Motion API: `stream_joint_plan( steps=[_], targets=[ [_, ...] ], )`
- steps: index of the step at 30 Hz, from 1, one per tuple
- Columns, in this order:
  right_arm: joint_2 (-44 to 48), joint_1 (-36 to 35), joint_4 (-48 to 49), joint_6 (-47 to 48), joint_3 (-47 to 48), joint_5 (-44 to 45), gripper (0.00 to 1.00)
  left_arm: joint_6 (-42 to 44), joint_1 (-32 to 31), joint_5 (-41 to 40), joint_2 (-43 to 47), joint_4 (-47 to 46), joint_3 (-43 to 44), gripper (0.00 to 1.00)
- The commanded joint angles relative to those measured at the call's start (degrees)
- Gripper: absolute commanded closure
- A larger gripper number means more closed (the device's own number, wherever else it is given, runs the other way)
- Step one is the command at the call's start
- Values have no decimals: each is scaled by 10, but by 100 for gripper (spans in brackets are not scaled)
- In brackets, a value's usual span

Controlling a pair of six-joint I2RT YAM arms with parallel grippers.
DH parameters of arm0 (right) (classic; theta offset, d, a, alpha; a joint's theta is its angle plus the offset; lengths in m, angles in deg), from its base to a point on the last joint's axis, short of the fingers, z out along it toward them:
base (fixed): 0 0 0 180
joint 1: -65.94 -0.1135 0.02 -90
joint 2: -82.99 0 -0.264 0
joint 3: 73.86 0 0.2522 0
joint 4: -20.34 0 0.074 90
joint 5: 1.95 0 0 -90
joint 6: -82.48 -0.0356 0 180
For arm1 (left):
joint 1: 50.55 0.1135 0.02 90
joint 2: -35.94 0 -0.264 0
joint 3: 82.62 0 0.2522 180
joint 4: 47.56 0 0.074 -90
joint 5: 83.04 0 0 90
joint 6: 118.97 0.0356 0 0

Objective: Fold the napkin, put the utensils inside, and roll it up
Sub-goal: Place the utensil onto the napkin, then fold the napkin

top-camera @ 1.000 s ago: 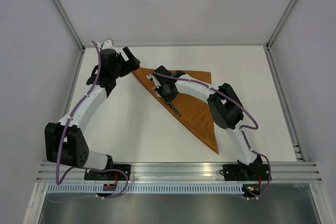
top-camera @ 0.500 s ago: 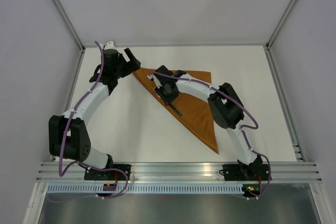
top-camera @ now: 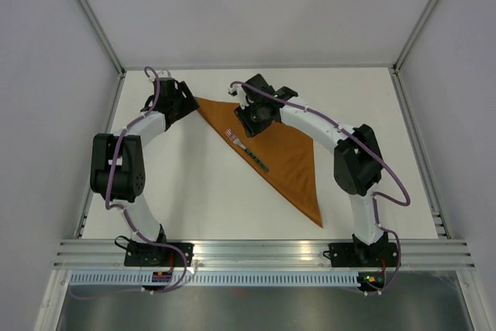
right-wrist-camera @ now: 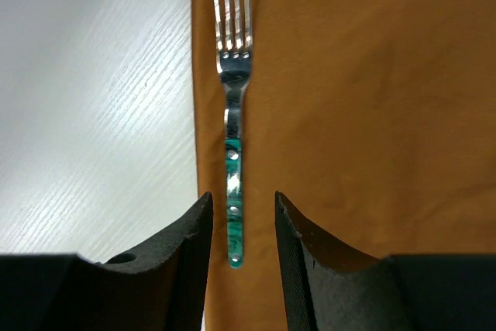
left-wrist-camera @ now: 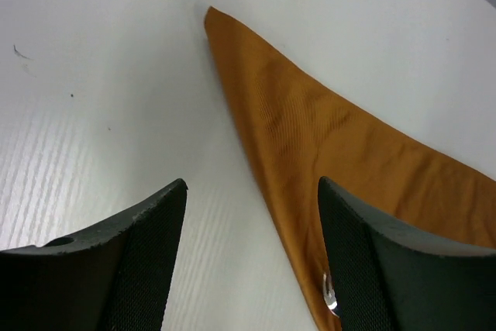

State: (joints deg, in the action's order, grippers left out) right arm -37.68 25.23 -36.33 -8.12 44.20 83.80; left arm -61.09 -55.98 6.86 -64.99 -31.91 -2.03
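The rust-brown napkin (top-camera: 291, 153) lies folded into a triangle on the white table. The fork (top-camera: 249, 151), with silver tines and a teal handle, rests on the napkin along its left folded edge. My right gripper (top-camera: 249, 123) hovers over the napkin behind the fork, open and empty. In the right wrist view the fork (right-wrist-camera: 232, 153) lies flat on the napkin (right-wrist-camera: 349, 114), and its handle end shows between the apart fingers of the right gripper (right-wrist-camera: 242, 194). My left gripper (top-camera: 184, 103) is at the napkin's far left corner. In the left wrist view it (left-wrist-camera: 252, 184) is open over the napkin's folded edge.
White walls enclose the table (top-camera: 194, 184) at the left, back and right. An aluminium rail (top-camera: 263, 249) carrying both arm bases runs along the near edge. The left arm's elbow (top-camera: 116, 168) is folded up near the left wall.
My right gripper opened, let go of the fork and drew back toward the rear. The left arm folded, bringing its gripper down by the napkin's left corner with jaws slightly narrower.
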Motion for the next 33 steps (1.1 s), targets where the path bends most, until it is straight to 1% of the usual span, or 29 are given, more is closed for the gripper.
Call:
stream_joint_plan(
  steps=[1,3,8,11,13,15,16,18,20,25,30,33],
  targets=[
    [77,44,-7,0,22,-15,57,-12,17,28,-44,-55,47,27],
    [100,71,-6,1,22,-23,57,-13,21,40,-80,-58,62,35],
    [129,127,-2,2,18,-48,57,-47,34,63,-135,-96,82,34],
    [147,147,3,1,6,-54,57,-66,40,64,-161,-112,89,36],
    [155,159,8,17,-5,-57,57,-81,45,68,-180,-120,100,36],
    [168,165,15,18,-15,-61,58,-87,46,71,-189,-118,120,36],
    [170,170,20,18,-22,-63,58,-93,46,70,-200,-113,129,36],
    [175,180,19,21,-29,-71,58,-97,46,68,-211,-91,153,40],
    [177,191,21,22,-31,-78,59,-103,46,57,-220,-87,158,41],
    [181,215,26,22,-41,-101,60,-113,46,41,-234,-52,188,49],
    [188,229,26,24,-46,-114,61,-114,46,36,-246,-29,208,53],
    [188,235,26,27,-46,-120,61,-117,45,20,-244,-9,211,55]
  ],
)
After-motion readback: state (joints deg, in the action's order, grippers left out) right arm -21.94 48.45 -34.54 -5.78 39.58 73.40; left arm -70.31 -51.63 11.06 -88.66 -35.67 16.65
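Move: The folded napkin's left far corner lies about 10 cm ahead of the left hand, 3 cm to its left and 9 cm down; the fork, already on the napkin, is some 10 cm back and 15 cm right of that hand. From the empty right hand, the fork is 1 cm back, 1 cm left and 8 cm below, and the napkin's right far corner roughly 15 cm ahead and 23 cm right. Left hand reaches 9 cm forward and down towards the napkin's left corner, half-closing; right withdraws right and up. ##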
